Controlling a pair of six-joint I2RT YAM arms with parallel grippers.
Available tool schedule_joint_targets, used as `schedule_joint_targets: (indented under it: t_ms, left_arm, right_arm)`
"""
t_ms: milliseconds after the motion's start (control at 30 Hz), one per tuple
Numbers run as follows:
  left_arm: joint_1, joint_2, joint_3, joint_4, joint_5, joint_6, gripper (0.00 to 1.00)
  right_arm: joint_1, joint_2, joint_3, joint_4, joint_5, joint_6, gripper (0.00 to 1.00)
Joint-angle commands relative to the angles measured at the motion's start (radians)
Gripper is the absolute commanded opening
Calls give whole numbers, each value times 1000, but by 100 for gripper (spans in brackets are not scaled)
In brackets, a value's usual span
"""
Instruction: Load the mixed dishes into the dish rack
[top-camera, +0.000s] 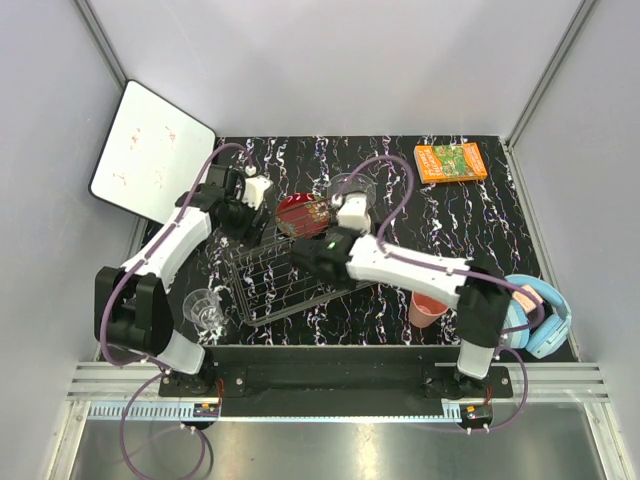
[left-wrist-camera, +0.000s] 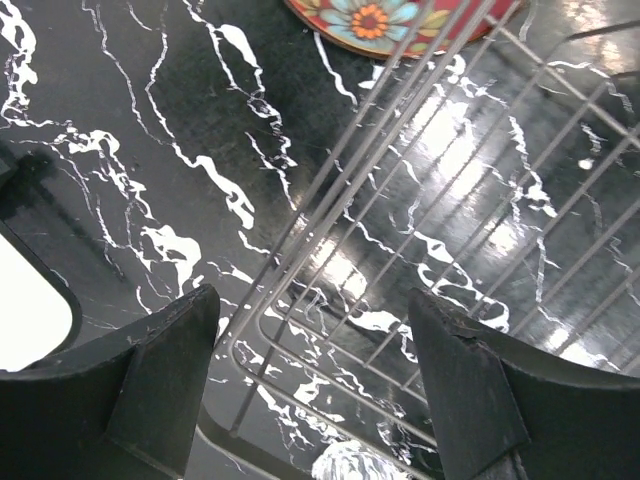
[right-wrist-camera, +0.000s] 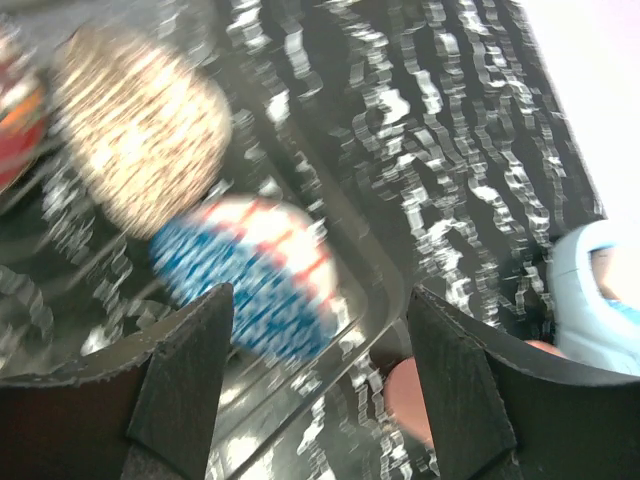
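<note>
The wire dish rack (top-camera: 268, 288) sits at centre-left, with the red gold-patterned dish (top-camera: 303, 212) at its far end. In the right wrist view a blue patterned bowl (right-wrist-camera: 250, 285) and a beige-brown patterned bowl (right-wrist-camera: 140, 135) rest in the rack, both blurred. My right gripper (right-wrist-camera: 320, 305) hangs open above them, holding nothing. The salmon-pink cup (top-camera: 425, 310) stands right of the rack, and a clear glass cup (top-camera: 205, 308) stands to its left. A clear glass bowl (top-camera: 350, 187) is behind the rack. My left gripper (left-wrist-camera: 315, 355) is open and empty over the rack's corner wires (left-wrist-camera: 400, 200).
An orange book (top-camera: 451, 162) lies at the back right. Blue headphones (top-camera: 540, 315) lie at the near right, beside the cup. A white board (top-camera: 150, 150) leans at the back left. Grey walls close in the table on three sides.
</note>
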Motion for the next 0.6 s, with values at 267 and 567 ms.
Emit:
schedule_joint_targets:
  t_ms: [267, 567]
  left_arm:
    - [58, -283, -101, -162, 26, 19, 79]
    - [81, -323, -224, -159, -22, 28, 79]
  right_arm:
    - [-278, -229, -187, 229, -133, -330, 75]
    - [-280, -216, -271, 274, -180, -324, 75]
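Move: From the left gripper the clear glass stands about 16 cm back, 7 cm to the left and 6 cm lower. The middle of the rack's left end is roughly 10 cm straight back, the red plate some 13 cm right and 4 cm ahead. From the right gripper the orange cup is about 13 cm right, 7 cm back and 13 cm down. The blue bowl is nearly under that gripper, 1 cm right and 2 cm ahead, the beige bowl 11 cm ahead and 4 cm left. Bring the open left gripper up off the rack's back left corner and about 8 cm back and some 4 cm left, arcing up 4 cm and down again over the rack's left end towards the glass. Meanwhile swing the open right gripper quickly some 10 cm right, away from over the blue bowl towards the cup's side, rising slightly, then sink about 4 cm, tipping the fingers 10 degrees further down. ##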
